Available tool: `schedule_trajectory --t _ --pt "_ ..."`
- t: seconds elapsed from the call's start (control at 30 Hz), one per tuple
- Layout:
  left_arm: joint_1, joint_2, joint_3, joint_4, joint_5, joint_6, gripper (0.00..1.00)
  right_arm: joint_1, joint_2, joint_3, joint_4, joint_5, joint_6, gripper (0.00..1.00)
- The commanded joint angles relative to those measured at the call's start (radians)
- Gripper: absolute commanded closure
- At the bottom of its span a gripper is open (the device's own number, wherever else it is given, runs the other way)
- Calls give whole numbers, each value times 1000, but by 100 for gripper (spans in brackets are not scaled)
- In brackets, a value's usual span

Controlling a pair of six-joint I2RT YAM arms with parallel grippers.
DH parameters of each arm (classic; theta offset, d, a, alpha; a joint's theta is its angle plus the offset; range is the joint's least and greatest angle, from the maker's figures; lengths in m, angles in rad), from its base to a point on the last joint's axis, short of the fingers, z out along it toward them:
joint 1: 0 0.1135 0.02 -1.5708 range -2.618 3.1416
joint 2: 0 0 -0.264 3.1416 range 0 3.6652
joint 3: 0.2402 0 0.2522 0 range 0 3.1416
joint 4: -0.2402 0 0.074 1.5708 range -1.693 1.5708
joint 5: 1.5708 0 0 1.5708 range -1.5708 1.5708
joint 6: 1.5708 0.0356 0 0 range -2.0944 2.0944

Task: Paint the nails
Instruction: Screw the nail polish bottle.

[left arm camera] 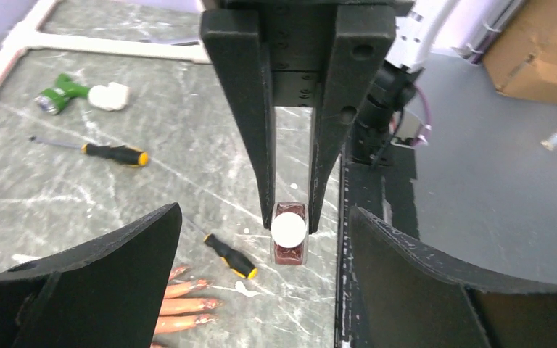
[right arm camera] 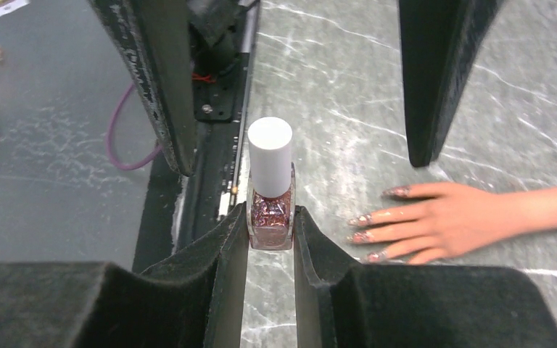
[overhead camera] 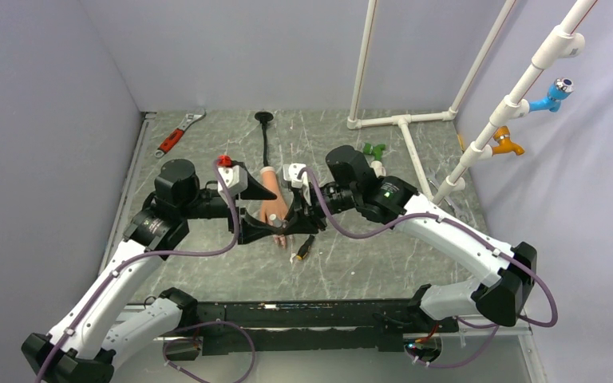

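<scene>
The peach mannequin hand [right arm camera: 457, 216] lies flat on the marble table, fingers toward the near edge. Its nails [right arm camera: 360, 220] show patchy glittery reddish polish; they also appear in the left wrist view as nails [left arm camera: 201, 303]. My right gripper [right arm camera: 270, 214] is shut on a small glass polish bottle [right arm camera: 270, 221] of reddish glitter, white cap [right arm camera: 270, 156] screwed on, held in the air well above the mannequin hand. My left gripper [left arm camera: 261, 214] is open wide, its fingers [right arm camera: 163, 87] standing on either side of the cap without touching it.
A black-and-yellow screwdriver [left arm camera: 230, 255] lies near the fingertips, and another screwdriver [left arm camera: 112, 153] lies further out. A green-and-white tool [left arm camera: 80, 94], a red-handled wrench [overhead camera: 177, 134] and a white pipe frame [overhead camera: 403, 124] sit at the back. The table's black front rail [overhead camera: 319, 311] is close by.
</scene>
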Motion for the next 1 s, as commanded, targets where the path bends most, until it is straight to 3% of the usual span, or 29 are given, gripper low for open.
schedule_trajectory --t 0.0,0.27,0.53,0.77,0.97 --pt "24 -25 9 52 -129 -39 12 1 -8 51 85 177 78 100" --pt "31 -37 -6 90 -186 -75 22 3 8 69 120 257 127 100" --pt "30 -13 -19 132 -177 -137 38 7 41 100 114 264 124 100" --pt "32 9 -11 129 -149 -139 62 10 42 99 126 270 124 100" --pt "31 25 -1 109 -133 -129 69 10 40 106 126 276 119 100"
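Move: My right hand already holds the nail polish bottle in its fingertips, its middle about 1 cm to that hand's left and level with it, the white cap pointing at my left hand. From my wide-open left hand the bottle lies some 2 cm back, 2 cm right and 1 cm down. Beneath my left hand, roughly 19 cm down, the mannequin hand's palm is about 7 cm ahead and 1 cm right; the black-and-yellow screwdriver lies 3 cm ahead, 9 cm right and 20 cm down. I swing both hands forward together, my right about 5 cm, turning clockwise and keeping its pinch on the bottle, my left about 4 cm, turning some 12 degrees counter-clockwise. Meanwhile I draw my left fingers in from wide open to a narrow gap, one on each side of the white cap, stopping short of a grip. ##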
